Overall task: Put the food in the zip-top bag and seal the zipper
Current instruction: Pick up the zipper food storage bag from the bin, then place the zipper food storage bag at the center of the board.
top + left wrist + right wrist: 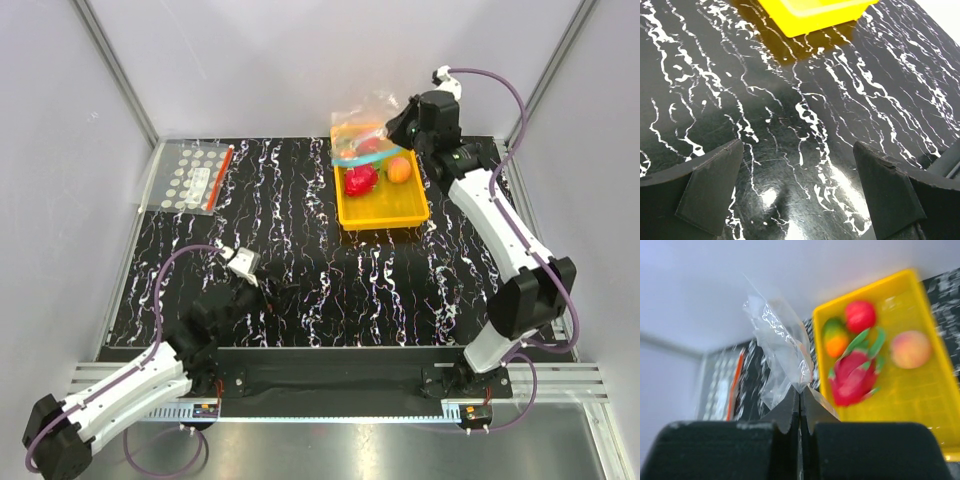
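The zip-top bag (362, 122) is a crumpled clear pouch lifted over the far end of the yellow tray (383, 213). My right gripper (398, 128) is shut on its edge, and the right wrist view shows the fingertips (790, 407) pinching the plastic of the zip-top bag (777, 340). A pale blue zipper strip (352, 160) curves below it. The food lies in the tray (920, 405): a red apple (860, 315), an orange-and-green fruit (835, 337), a peach (910, 350) and a pink-red fruit with green leaves (855, 375). My left gripper (800, 190) hangs open and empty low over the table.
A flat clear bag with white dots and a red strip (195, 178) lies at the far left of the black marbled table (300, 240). White enclosure walls and metal posts stand close around the table. The tray's near corner (815, 12) shows ahead of the left gripper.
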{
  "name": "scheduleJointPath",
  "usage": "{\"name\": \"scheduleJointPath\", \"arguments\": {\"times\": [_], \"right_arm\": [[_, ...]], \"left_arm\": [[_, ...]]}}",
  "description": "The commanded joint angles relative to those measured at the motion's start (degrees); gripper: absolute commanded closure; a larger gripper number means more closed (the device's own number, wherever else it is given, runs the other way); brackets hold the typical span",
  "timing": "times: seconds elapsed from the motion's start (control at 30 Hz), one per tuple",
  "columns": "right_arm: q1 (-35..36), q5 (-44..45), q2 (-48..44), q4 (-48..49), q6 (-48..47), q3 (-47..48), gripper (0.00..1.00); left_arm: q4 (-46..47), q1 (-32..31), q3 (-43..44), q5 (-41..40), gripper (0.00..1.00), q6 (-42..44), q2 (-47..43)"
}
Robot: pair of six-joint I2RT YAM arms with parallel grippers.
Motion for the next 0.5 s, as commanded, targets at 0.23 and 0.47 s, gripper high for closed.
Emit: {"name": "scheduleJointPath", "arguments": {"times": [0.23, 0.47], "right_arm": [[0.03, -38.98, -9.23, 2.63, -6.98, -16.29, 1.00], [0.12, -44.35, -14.68, 3.34, -12.07, -23.87, 1.00]], "left_arm": [[-2.04, -4.00, 5.12, -7.51, 0.01, 2.99, -5.41], [-1.95, -4.35, 6.35, -7.77, 0.01, 2.55, -3.83]]}}
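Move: The zip-top bag is already off the bin, pinched in the right hand; its middle hangs some 7 cm to the left of the fingertips. The open table it is carried to lies about 25 cm back, 16 cm left and 35 cm below. The yellow bin's middle is roughly 9 cm ahead, 1 cm right and 31 cm below, the dragon fruit 10 cm ahead and 4 cm left at that same depth. From the left hand, that table patch is 5 cm ahead, 8 cm right and 13 cm down. The bag, still pinched near one end of its blue zipper, is carried by the right hand back towards the robot some 12 cm while sinking about 10 and shifting 7 left, down towards the open table in front of the bin. The wrist swings counter-clockwise nearly 40 degrees and tips down slightly; fingers stay shut. The empty, open left hand rises about 3.5 cm. ##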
